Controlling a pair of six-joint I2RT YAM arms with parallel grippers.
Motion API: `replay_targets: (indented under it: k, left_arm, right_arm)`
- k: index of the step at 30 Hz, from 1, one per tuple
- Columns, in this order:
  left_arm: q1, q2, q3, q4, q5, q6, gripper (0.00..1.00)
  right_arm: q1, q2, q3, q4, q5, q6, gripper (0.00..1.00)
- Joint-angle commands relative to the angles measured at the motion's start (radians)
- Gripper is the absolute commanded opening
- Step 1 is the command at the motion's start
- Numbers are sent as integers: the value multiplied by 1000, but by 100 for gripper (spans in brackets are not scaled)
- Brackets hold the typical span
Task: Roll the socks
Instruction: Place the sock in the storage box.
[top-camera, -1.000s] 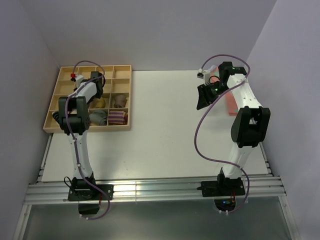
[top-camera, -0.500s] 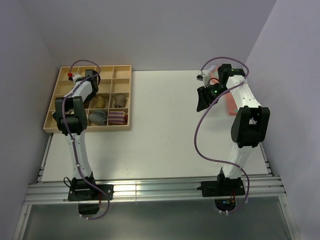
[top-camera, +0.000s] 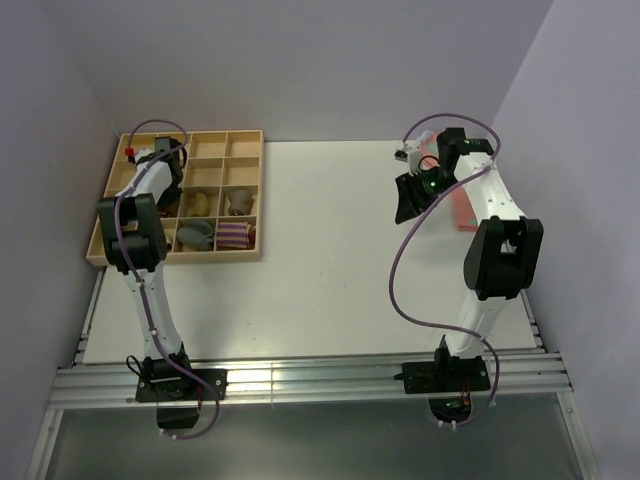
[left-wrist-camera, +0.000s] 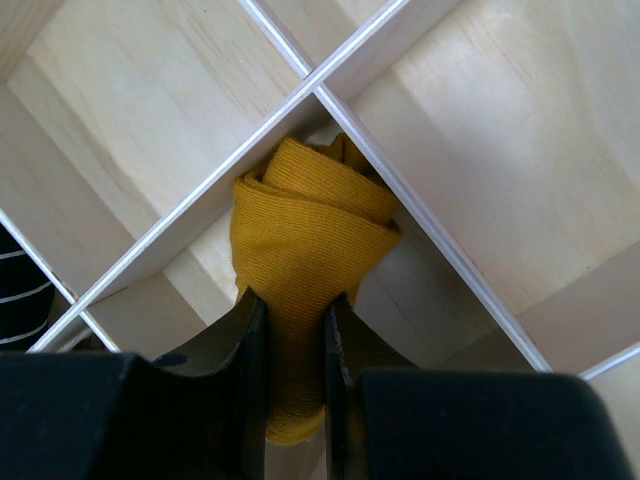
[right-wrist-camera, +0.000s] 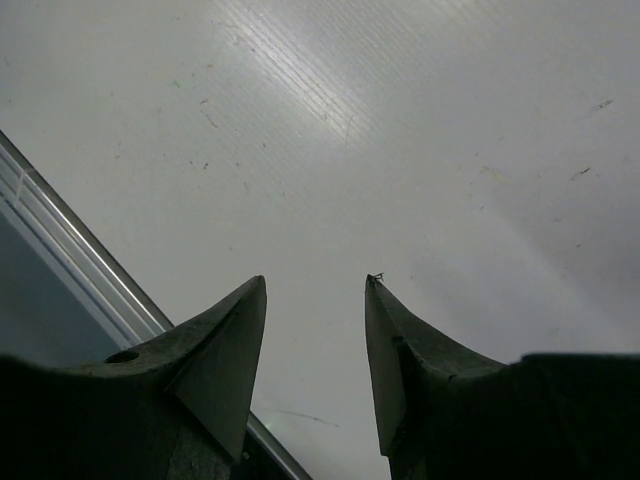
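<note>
My left gripper (left-wrist-camera: 295, 300) is shut on the rolled mustard-orange sock (left-wrist-camera: 310, 225), fingers pinching its lower part. The roll sits against the crossing dividers of the wooden tray (left-wrist-camera: 205, 185), in one compartment. Its dark cuff is hidden. In the top view the left gripper (top-camera: 152, 170) is over the tray's far-left compartments and the sock is hidden under the arm. My right gripper (right-wrist-camera: 315, 285) is open and empty above bare white table; in the top view it (top-camera: 405, 205) hangs at the table's far right.
The wooden compartment tray (top-camera: 250, 140) stands at the far left, with beige (top-camera: 200, 203), grey (top-camera: 237, 203) and striped (top-camera: 236, 236) sock bundles in it. A pink box (top-camera: 462, 205) lies beside the right arm. A metal rail (top-camera: 300, 380) runs along the table's near edge.
My left gripper has turned almost in place over the tray with the sock in it. The right arm has barely moved.
</note>
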Motion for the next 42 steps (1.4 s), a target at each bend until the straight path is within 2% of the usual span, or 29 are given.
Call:
replay_targets:
  k: [1,5,8,18,26,42]
  left_arm:
    - [-6,69,-42,-31,255,-16,0]
    - [-5,64,-62,-26,258,-10,11]
    - [-5,64,-71,-26,264,-7,23]
    - [-6,38,-97,-16,258,-7,44]
    - [-5,11,-85,-31,253,-1,51]
    - [-5,-28,-27,-103,205,-7,58]
  right_arm:
    - [7,-54,-19,28,15,10,51]
    - [9,-67,-22,28,20,18,51]
    - [10,-76,-24,28,29,23,51]
    - [13,-96,-27,22,43,27,51]
    - [15,-108,-30,17,47,27,51]
    - [15,-127,-27,7,61,17,51]
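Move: Between the left fingers is the mustard sock, already down in its compartment, its middle about 1 cm ahead, 1 cm left and 1 cm below the hand point. The yellow sock lies roughly 10 cm to this hand's right, level with it; the beige sock is some 9 cm back, straight behind, and the black striped sock 9 cm back and 10 cm left. From the right hand the mustard sock is about 60 cm left, 13 cm ahead and 13 cm lower. Opening around the mustard sock, the left fingers spread from a narrow pinch to a little over half their full width and let go of the roll inside its compartment. The hand stays low, easing back only about 1 cm, dipping half a centimetre as the fingers part and then rising again; the wrist tips some 5 degrees. ##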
